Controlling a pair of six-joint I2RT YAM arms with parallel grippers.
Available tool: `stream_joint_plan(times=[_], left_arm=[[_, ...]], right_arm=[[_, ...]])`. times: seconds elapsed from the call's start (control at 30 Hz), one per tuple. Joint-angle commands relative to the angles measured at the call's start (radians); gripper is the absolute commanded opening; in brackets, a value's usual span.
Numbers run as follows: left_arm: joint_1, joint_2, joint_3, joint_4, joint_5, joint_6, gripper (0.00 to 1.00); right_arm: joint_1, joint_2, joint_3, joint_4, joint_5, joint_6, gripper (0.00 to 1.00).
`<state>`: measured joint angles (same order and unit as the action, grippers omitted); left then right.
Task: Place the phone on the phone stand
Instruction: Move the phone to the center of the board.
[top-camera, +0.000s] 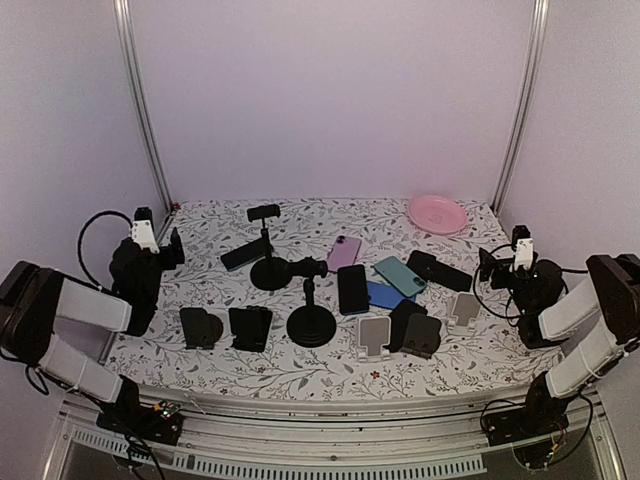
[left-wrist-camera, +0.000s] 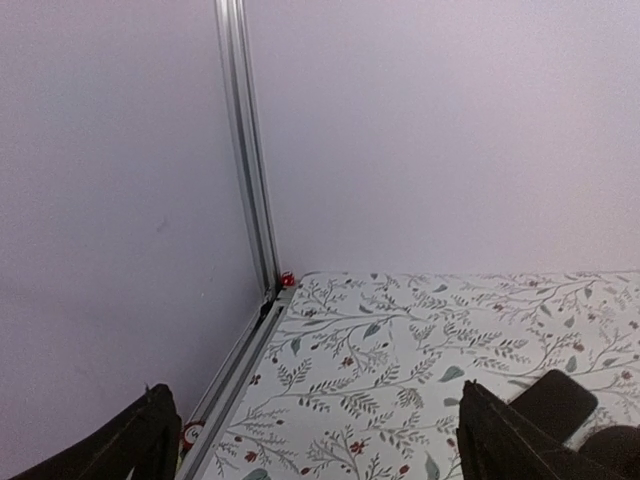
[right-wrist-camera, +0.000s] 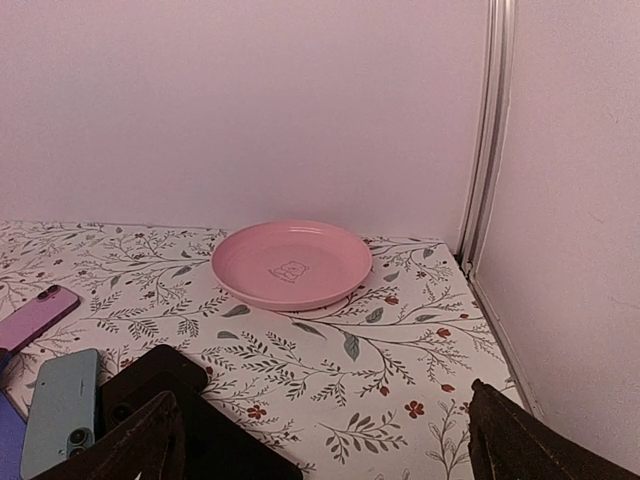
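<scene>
Several phones lie in the middle of the floral table: a black phone, a purple phone, a teal phone, a blue phone and a black phone. Small folding phone stands line the front: black stands, a white stand and a dark stand. My left gripper hovers open at the far left, holding nothing. At the right, beside the phones, my right gripper is open and holds nothing.
A pink plate sits at the back right. Two round-base stands rise mid-table. Another white stand is front right. Metal frame posts stand at the back corners. Walls close three sides.
</scene>
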<state>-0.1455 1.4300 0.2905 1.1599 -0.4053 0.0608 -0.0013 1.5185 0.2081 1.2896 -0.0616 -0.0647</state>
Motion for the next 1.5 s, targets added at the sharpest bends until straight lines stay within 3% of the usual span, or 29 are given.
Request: stream_joint_plan(times=[0.0, 0.07, 0.17, 0.4, 0.53, 0.7, 0.93, 1.1, 1.23, 1.47], left_arm=[[-0.092, -0.204, 0.227, -0.528, -0.069, -0.069, 0.97], [-0.107, -0.278, 0.328, -0.767, -0.031, -0.190, 0.97], [-0.147, -0.350, 0.427, -0.995, 0.017, -0.275, 0.97], [-0.157, -0.564, 0.534, -1.277, 0.157, -0.359, 0.97], [-0.142, -0.694, 0.519, -1.340, 0.105, -0.442, 0.97], [-0.115, -0.763, 0.536, -1.375, 0.220, -0.498, 0.97], [-0.121, -0.753, 0.497, -1.357, 0.415, -0.548, 0.97], [-0.225, -0.718, 0.427, -1.323, 0.455, -0.588, 0.97], [-0.386, -0.687, 0.398, -1.318, 0.328, -0.593, 0.97], [-0.675, -0.629, 0.360, -1.308, 0.104, -0.637, 0.97]], right_arm=[[-0.006, -0.081, 0.028, -0.067, 0.086, 0.033, 0.99], [0.007, -0.147, 0.033, -0.129, 0.124, 0.032, 0.99], [0.025, -0.304, 0.087, -0.330, 0.159, 0.069, 0.99], [0.049, -0.597, 0.333, -0.872, -0.030, 0.308, 0.99], [0.049, -0.684, 0.453, -1.081, -0.117, 0.344, 0.99], [0.047, -0.708, 0.515, -1.259, -0.122, 0.460, 0.99], [0.065, -0.681, 0.501, -1.295, -0.235, 0.530, 0.99], [0.293, -0.723, 0.484, -1.355, 0.015, 0.529, 0.99], [0.523, -0.729, 0.487, -1.413, 0.233, 0.549, 0.99], [0.848, -0.641, 0.503, -1.504, 0.477, 0.660, 0.99]])
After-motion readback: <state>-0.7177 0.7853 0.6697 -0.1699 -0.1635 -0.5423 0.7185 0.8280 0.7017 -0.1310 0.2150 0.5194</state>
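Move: Which phone is meant isn't clear yet; the centre black phone lies about 41 cm to the left hand's right, 2 back and 17 below. The left black phone is some 14 cm right of that hand and 9 ahead. From the right hand, the centre phone is level ahead, about 29 cm left and 14 below; at that height the teal phone sits 17 left, 4 ahead, and the right black phone 8 left, 6 ahead. Both open, empty hands rise about 20 cm, draw back and swing inward towards the centre black phone, dipping. ##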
